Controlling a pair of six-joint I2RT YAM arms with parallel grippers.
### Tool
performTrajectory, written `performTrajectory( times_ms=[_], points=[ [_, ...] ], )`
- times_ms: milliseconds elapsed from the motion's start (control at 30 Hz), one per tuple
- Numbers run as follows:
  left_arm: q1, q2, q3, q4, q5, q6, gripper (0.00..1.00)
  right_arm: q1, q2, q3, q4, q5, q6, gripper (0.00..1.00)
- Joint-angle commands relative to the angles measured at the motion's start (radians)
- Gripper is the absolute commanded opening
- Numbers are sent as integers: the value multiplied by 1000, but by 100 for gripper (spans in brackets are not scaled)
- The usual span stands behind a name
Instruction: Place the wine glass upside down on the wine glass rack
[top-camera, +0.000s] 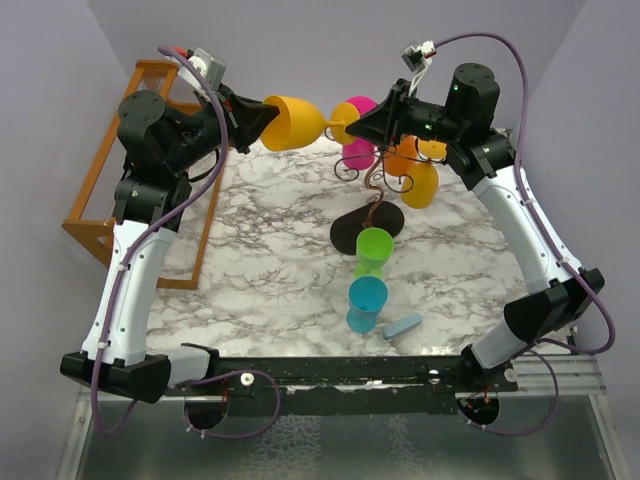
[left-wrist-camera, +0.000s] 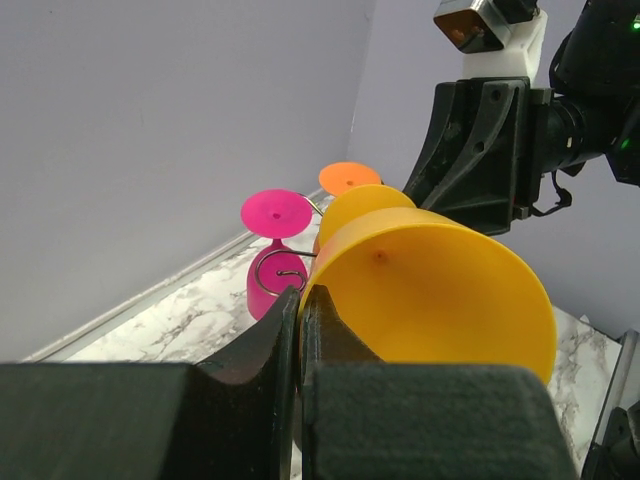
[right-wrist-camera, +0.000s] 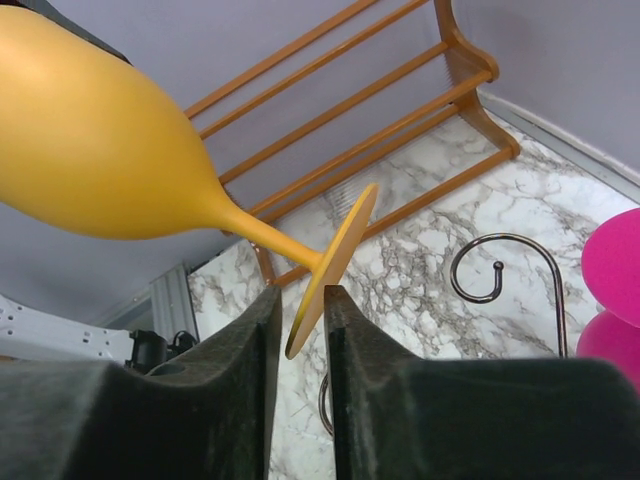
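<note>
A yellow wine glass (top-camera: 292, 122) hangs sideways in the air at the back of the table, between both arms. My left gripper (top-camera: 262, 118) is shut on the rim of its bowl (left-wrist-camera: 440, 290), one finger inside and one outside. My right gripper (top-camera: 352, 125) has its fingers on either side of the glass's round foot (right-wrist-camera: 335, 250). The jaws stand narrowly apart, with a gap still showing beside the foot. The wine glass rack (top-camera: 378, 190), a thin dark wire tree on a black oval base, stands just below and right. One of its curled arms (right-wrist-camera: 505, 265) shows in the right wrist view.
A pink glass (top-camera: 358, 130) and orange glasses (top-camera: 420, 175) hang on the wire rack. A green cup (top-camera: 374, 250), a blue cup (top-camera: 366, 303) and a small blue object (top-camera: 403, 326) lie on the marble table. A wooden stepped rack (top-camera: 100, 190) stands at the left.
</note>
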Motion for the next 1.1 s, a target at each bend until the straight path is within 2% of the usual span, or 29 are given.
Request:
performTrajectory(
  times_ms=[0,133,267,533,667,867,1067],
  points=[
    [-8,-4,-14,52,45,-19,0,7,-2,30,7,49,17,18],
    [-15,-6,-26,53,52,-15,1,7,-3,25,1,81,8,10],
    [-17,-10,-31,47,61,-12,9,6,-12,23,-5,117,-14,2],
    [-18,-28,-61,25,110,21,31,7,-22,37,-16,192,-87,1],
    [-18,-47,-62,-44,93,104,44,6,-34,41,-16,261,-166,1],
    [-18,-84,-53,-171,-5,282,61,5,-44,61,-19,381,-291,1],
    [-18,-114,-29,-276,-134,431,75,6,-45,78,-24,386,-411,1]
  ],
)
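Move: The yellow wine glass, already gripped by its rim in the left hand, lies sideways with its middle about 7 cm left of the right hand and 1 cm back, its foot at the open right fingertips. The rack top is some 7 cm to the right and 2 cm ahead, about 12 cm lower; the pink glass hangs 9 cm ahead and 2 cm right, the orange one 8 cm ahead and 12 cm right. From the left hand, the yellow glass is 8 cm right, 2 cm back. Forward about 5 cm and somewhat less to its right, the right hand carries the yellow glass towards the pink one, after its fingers close to pinch the foot; the wrist turns clockwise nearly 20 degrees and tilts. The left fingers open wide, let go of the rim, and that hand sinks about 4 cm and eases back. ##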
